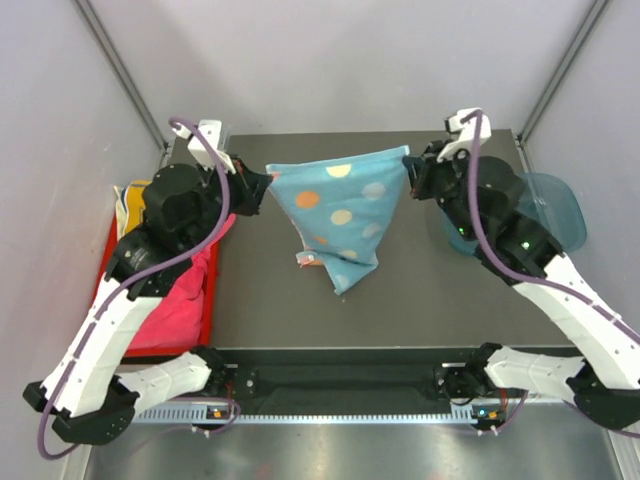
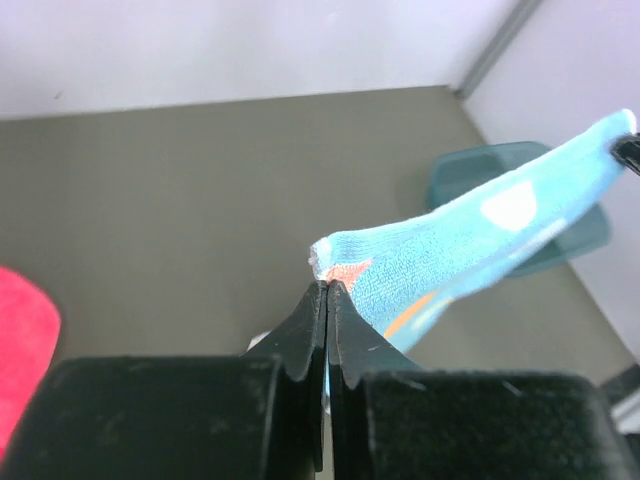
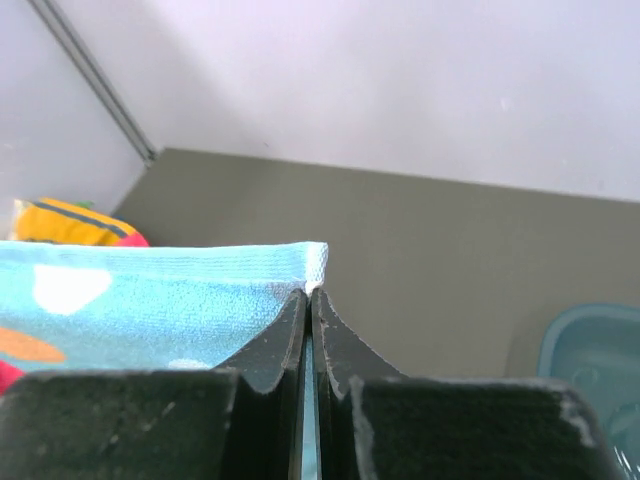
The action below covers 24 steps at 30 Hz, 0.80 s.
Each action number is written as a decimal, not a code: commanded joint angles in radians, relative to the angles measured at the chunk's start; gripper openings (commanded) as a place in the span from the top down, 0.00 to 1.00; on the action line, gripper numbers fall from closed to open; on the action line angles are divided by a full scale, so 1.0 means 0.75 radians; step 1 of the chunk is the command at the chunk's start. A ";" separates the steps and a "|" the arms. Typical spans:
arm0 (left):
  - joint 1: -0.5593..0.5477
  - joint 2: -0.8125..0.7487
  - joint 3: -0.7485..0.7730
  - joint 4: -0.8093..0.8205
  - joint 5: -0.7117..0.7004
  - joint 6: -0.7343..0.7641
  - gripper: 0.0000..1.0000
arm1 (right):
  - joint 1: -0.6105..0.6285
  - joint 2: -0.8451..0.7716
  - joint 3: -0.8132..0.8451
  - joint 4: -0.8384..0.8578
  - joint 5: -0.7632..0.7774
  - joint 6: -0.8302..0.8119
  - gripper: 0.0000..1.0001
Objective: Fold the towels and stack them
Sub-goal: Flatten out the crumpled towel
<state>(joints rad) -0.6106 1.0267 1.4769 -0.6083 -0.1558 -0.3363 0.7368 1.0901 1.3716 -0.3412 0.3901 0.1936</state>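
A light blue towel with orange and cream dots [image 1: 340, 210] hangs stretched above the dark table between both arms, its lower part drooping to a point. My left gripper [image 1: 262, 184] is shut on its left top corner [image 2: 335, 262], and my right gripper [image 1: 411, 172] is shut on its right top corner [image 3: 312, 262]. A hot pink towel [image 1: 175, 305] lies in the red tray [image 1: 108, 262] at the left, under the left arm. A yellow towel [image 1: 128, 203] shows at the tray's far end and again as the yellow towel [image 3: 70, 222] in the right wrist view.
A translucent teal bin [image 1: 555, 212] stands at the table's right edge, partly behind the right arm; the same teal bin [image 2: 500, 195] lies beyond the towel in the left wrist view. Grey walls close in the back and sides.
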 commanded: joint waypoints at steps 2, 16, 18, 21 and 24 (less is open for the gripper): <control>0.004 -0.039 0.113 -0.026 0.154 0.088 1.00 | 0.032 -0.122 0.092 -0.015 -0.015 -0.094 1.00; 0.006 -0.056 0.334 -0.073 0.369 0.039 1.00 | 0.179 -0.200 0.368 -0.193 -0.033 -0.080 1.00; 0.006 -0.050 0.352 -0.077 0.351 0.023 1.00 | 0.185 -0.198 0.396 -0.220 -0.031 -0.058 1.00; 0.006 -0.042 0.362 -0.085 0.280 -0.022 1.00 | 0.192 -0.198 0.405 -0.247 0.016 -0.021 1.00; 0.004 -0.001 0.348 -0.115 0.132 -0.063 1.00 | 0.192 -0.169 0.388 -0.265 0.122 -0.007 1.00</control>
<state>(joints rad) -0.6125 1.0084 1.7187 -0.6678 0.0799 -0.3515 0.8753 0.9581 1.6329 -0.5159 0.3519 0.1707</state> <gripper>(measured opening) 0.010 0.009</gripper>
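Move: Each hand already pinches an upper corner of the blue dotted towel, about 40 cm above the table. The towel's middle hangs some 20 cm below and 2 cm back from both: about 14 cm to the left hand's right, 14 cm to the right hand's left. The red bin is roughly level ahead with the left hand, 38 cm to its left and 36 cm down; the teal bin lies 18 cm ahead, 42 cm right and 37 cm below the right hand. Up and back together, carrying on the lift: the left hand climbs about 9 cm while drawing back some 6, the right about 11 cm up and 9 back, edging a little to the right. Both slow to a stop at the top, wrists tipping up slightly and turning their fingertips inwards towards the towel by 10 to 15 degrees, fingers staying shut on the corners. ##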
